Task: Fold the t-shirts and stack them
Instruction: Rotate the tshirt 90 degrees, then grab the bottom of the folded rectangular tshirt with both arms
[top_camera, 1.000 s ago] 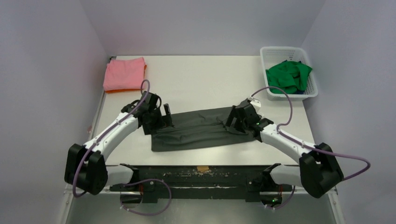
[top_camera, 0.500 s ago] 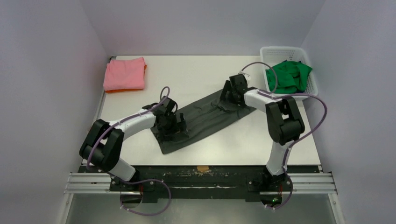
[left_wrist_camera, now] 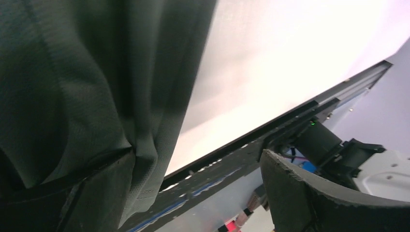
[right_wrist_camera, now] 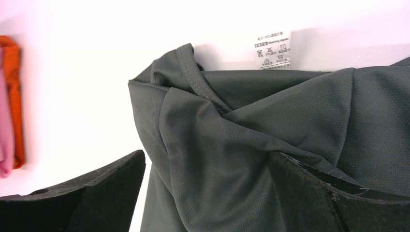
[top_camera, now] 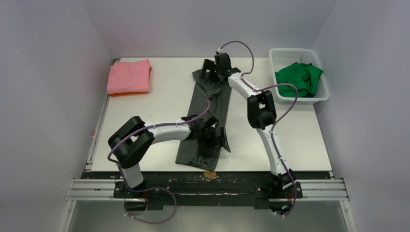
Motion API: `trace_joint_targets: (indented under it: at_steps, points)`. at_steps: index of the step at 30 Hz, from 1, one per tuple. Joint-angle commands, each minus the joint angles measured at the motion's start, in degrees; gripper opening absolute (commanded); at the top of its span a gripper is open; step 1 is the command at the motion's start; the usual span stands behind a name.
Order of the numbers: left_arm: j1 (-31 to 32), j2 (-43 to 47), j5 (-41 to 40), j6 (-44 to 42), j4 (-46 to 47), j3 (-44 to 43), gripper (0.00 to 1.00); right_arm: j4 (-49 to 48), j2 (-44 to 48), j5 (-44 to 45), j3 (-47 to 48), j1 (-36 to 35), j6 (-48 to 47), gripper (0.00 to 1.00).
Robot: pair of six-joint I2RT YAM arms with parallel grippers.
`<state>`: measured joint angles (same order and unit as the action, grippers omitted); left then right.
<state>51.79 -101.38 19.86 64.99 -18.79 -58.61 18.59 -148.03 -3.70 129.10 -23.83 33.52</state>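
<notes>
The dark grey t-shirt (top_camera: 207,111) lies as a long narrow strip running from the far middle of the table to its near edge. My left gripper (top_camera: 212,137) is at the strip's near end; in the left wrist view its jaws (left_wrist_camera: 196,159) stand wide apart, with grey cloth (left_wrist_camera: 72,87) draped over the left finger. My right gripper (top_camera: 215,72) is at the far collar end, its jaws (right_wrist_camera: 208,159) wide apart over bunched cloth (right_wrist_camera: 227,145). A pink shirt (top_camera: 128,76) lies folded on an orange shirt (top_camera: 126,94) at the far left. The green shirt (top_camera: 298,79) is crumpled in the basket.
The white lattice basket (top_camera: 290,50) stands at the far right corner. A white care label (right_wrist_camera: 272,50) sticks out at the grey shirt's collar. The black rail (top_camera: 208,186) runs along the table's near edge, also in the left wrist view (left_wrist_camera: 270,133). Walls close in on three sides.
The grey shirt has swung from lying crosswise to lying lengthwise. My right gripper moved to the far middle with one end, and my left gripper moved right and nearer with the other.
</notes>
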Motion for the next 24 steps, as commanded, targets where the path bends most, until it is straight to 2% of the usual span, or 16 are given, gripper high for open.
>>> trace_joint_targets:
  at_steps: [1, 5, 8, 17, 20, 24]
  points:
    - [3.28, -6.3, -0.13, 3.62, 1.5, -0.24, 1.0, 1.18, -8.06, -7.67, 2.0, -4.0, 2.73, 0.99]
    - [3.93, -5.35, -2.86, 3.52, -1.25, -3.35, 1.0, -0.28, -10.5, -8.14, 5.97, -5.44, 2.76, 0.99]
    - [4.3, -0.72, -7.22, 1.62, -5.29, -5.03, 1.0, 1.9, -8.8, -7.24, 8.85, -5.57, 1.67, 0.99]
    - [6.7, 19.96, -18.3, -4.14, -18.45, -2.27, 1.0, 0.74, 14.56, 1.07, 2.69, -5.52, -4.23, 0.99]
    - [6.92, 28.72, -22.68, -3.4, -21.71, 2.12, 1.0, 0.25, 23.59, 1.16, -6.47, -5.54, -5.16, 0.99]
    - [6.62, 37.76, -28.51, -1.31, -27.47, 9.91, 1.0, -2.1, 39.21, 4.08, -29.46, -5.6, -4.94, 0.99]
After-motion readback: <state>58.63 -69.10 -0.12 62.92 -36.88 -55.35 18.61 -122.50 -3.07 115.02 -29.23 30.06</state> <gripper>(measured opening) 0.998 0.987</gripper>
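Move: The middle of the dark gray t-shirt, lying lengthwise with its far end tilted to the right, is about 27 cm back from the right gripper and 1 cm to its left, just below it. The folded pink stack is some 41 cm left of that gripper, the white basket about 45 cm right, both nearly level with it. From the left gripper, the t-shirt's middle is about 15 cm ahead and 5 cm left, its near hem 12 cm back and 8 cm left. Keep both open grippers down on the cloth and finish the turn: drag the t-shirt's far end left about 7 cm with the right gripper while the left one pushes the near end slightly right. Then lift both off, still open: the right some 17 cm up and back over the shirt, the left about 11 cm up and away to the left. ##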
